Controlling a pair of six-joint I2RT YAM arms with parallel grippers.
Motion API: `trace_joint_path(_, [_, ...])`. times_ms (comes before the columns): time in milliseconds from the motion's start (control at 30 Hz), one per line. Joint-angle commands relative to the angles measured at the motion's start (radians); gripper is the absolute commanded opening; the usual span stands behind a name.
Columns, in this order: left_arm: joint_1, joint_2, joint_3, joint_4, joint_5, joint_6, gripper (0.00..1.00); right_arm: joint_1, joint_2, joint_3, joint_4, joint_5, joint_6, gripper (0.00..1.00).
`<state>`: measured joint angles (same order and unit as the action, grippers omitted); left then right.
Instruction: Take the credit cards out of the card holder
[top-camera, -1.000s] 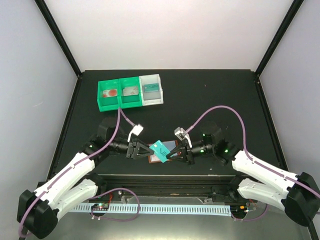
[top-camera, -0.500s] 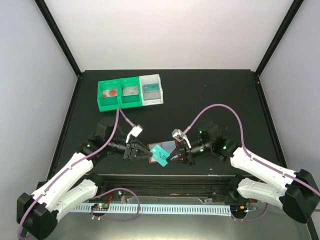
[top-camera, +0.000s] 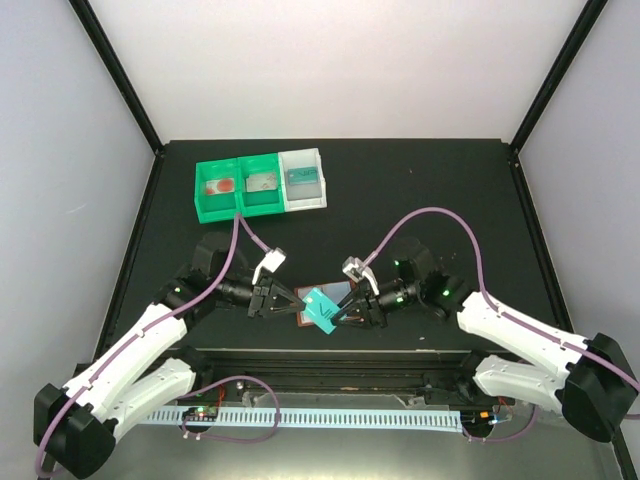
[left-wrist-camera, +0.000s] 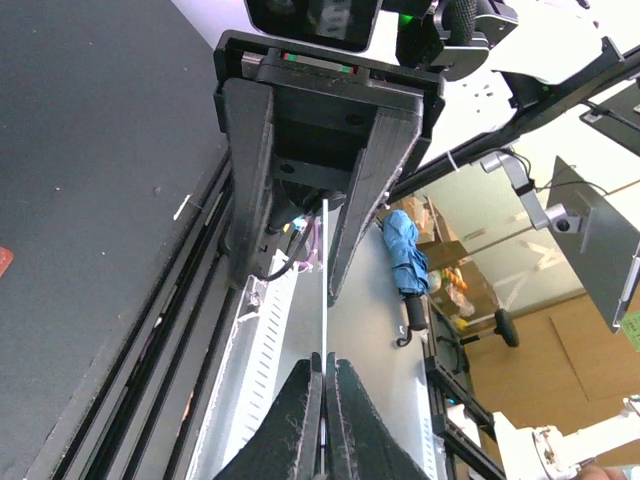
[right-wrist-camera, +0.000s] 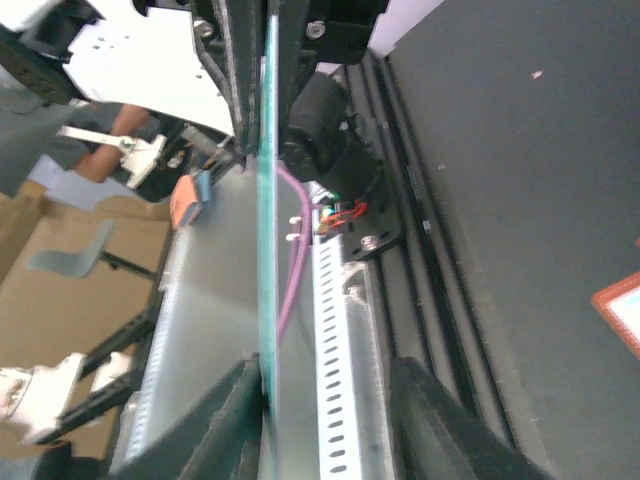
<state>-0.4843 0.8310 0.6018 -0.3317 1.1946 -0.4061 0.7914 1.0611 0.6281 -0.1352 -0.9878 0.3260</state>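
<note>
A teal credit card (top-camera: 321, 308) hangs in the air between my two grippers, high above the brown card holder (top-camera: 338, 291) lying on the black table near the front edge. My left gripper (top-camera: 299, 305) is shut on the card's left end. The left wrist view shows the card (left-wrist-camera: 325, 300) edge-on, pinched between the fingertips of that gripper (left-wrist-camera: 325, 375). My right gripper (top-camera: 341, 312) faces it from the right and stands open. In the right wrist view the card (right-wrist-camera: 266, 250) rests against only one finger of the right gripper (right-wrist-camera: 330, 425). A holder corner (right-wrist-camera: 622, 310) shows at the right.
A green two-compartment bin (top-camera: 237, 187) and a white bin (top-camera: 303, 180) stand at the back left, each with small items inside. The table's front rail (top-camera: 330, 355) runs just in front of the grippers.
My left gripper has closed on the teal card. My right gripper, shut on the card before, has opened. The card has dropped slightly and sits over the holder.
</note>
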Motion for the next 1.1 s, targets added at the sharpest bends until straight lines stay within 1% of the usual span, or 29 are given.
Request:
trace_joint_path(0, [0.006, 0.005, 0.052, 0.011, -0.041, -0.006, 0.02, 0.003, -0.025, 0.034, -0.023, 0.136, 0.019, 0.43])
trace_joint_path(67, [0.006, 0.012, 0.052, 0.021, -0.077, -0.025, 0.02, 0.002, -0.052, 0.028, -0.022, 0.182, 0.026, 0.58])
trace_joint_path(133, [0.006, 0.024, 0.049, 0.062, -0.109, -0.074, 0.01, 0.003, -0.08, 0.017, -0.012, 0.241, 0.035, 0.75])
trace_joint_path(167, [0.006, 0.029, 0.051, 0.074, -0.122, -0.09, 0.02, 0.002, -0.092, 0.01, -0.005, 0.273, 0.043, 0.88])
trace_joint_path(200, [0.006, 0.032, 0.061, 0.07, -0.146, -0.094, 0.02, 0.003, -0.105, 0.004, 0.002, 0.301, 0.05, 0.98])
trace_joint_path(300, [0.007, 0.04, 0.096, 0.036, -0.245, -0.078, 0.02, 0.003, -0.139, -0.011, 0.005, 0.369, 0.061, 1.0])
trace_joint_path(400, [0.006, 0.062, 0.129, 0.019, -0.331, -0.075, 0.02, 0.003, -0.155, 0.008, -0.052, 0.424, 0.054, 1.0])
trace_joint_path(433, [0.007, 0.074, 0.135, 0.03, -0.372, -0.088, 0.01, 0.002, -0.157, 0.022, -0.08, 0.455, 0.046, 1.0])
trace_joint_path(533, [0.01, 0.121, 0.139, 0.078, -0.554, -0.172, 0.02, 0.003, -0.172, 0.045, -0.133, 0.53, 0.032, 1.0])
trace_joint_path(633, [0.027, 0.228, 0.187, 0.124, -0.583, -0.195, 0.01, 0.003, -0.201, 0.032, -0.136, 0.593, 0.032, 1.0])
trace_joint_path(767, [0.043, 0.384, 0.316, 0.068, -0.633, -0.167, 0.02, 0.003, -0.262, -0.005, -0.121, 0.674, 0.072, 1.0])
trace_joint_path(933, [0.058, 0.49, 0.418, 0.093, -0.762, -0.148, 0.02, 0.003, -0.315, -0.019, -0.115, 0.736, 0.104, 1.0])
trace_joint_path(1067, [0.081, 0.542, 0.475, 0.12, -0.877, -0.152, 0.02, 0.003, -0.374, -0.028, -0.121, 0.794, 0.151, 1.0])
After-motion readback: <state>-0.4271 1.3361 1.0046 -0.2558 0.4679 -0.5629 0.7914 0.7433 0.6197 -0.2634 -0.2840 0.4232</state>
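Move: The left hand, already shut on the VIP card, has the white box about 33 cm ahead, level sideways and some 18 cm below; the green box stands some 15 cm left of the white one. The card holder lies roughly 5 cm to its right, 1 cm ahead and 17 cm down. From the right hand, still at the card's other corner, the holder is about 4 cm ahead, 2 cm left and 16 cm below. Right fingers release the VIP card, backing forward-right; the left carries it 22 cm forward, turning 40 degrees counter-clockwise. ##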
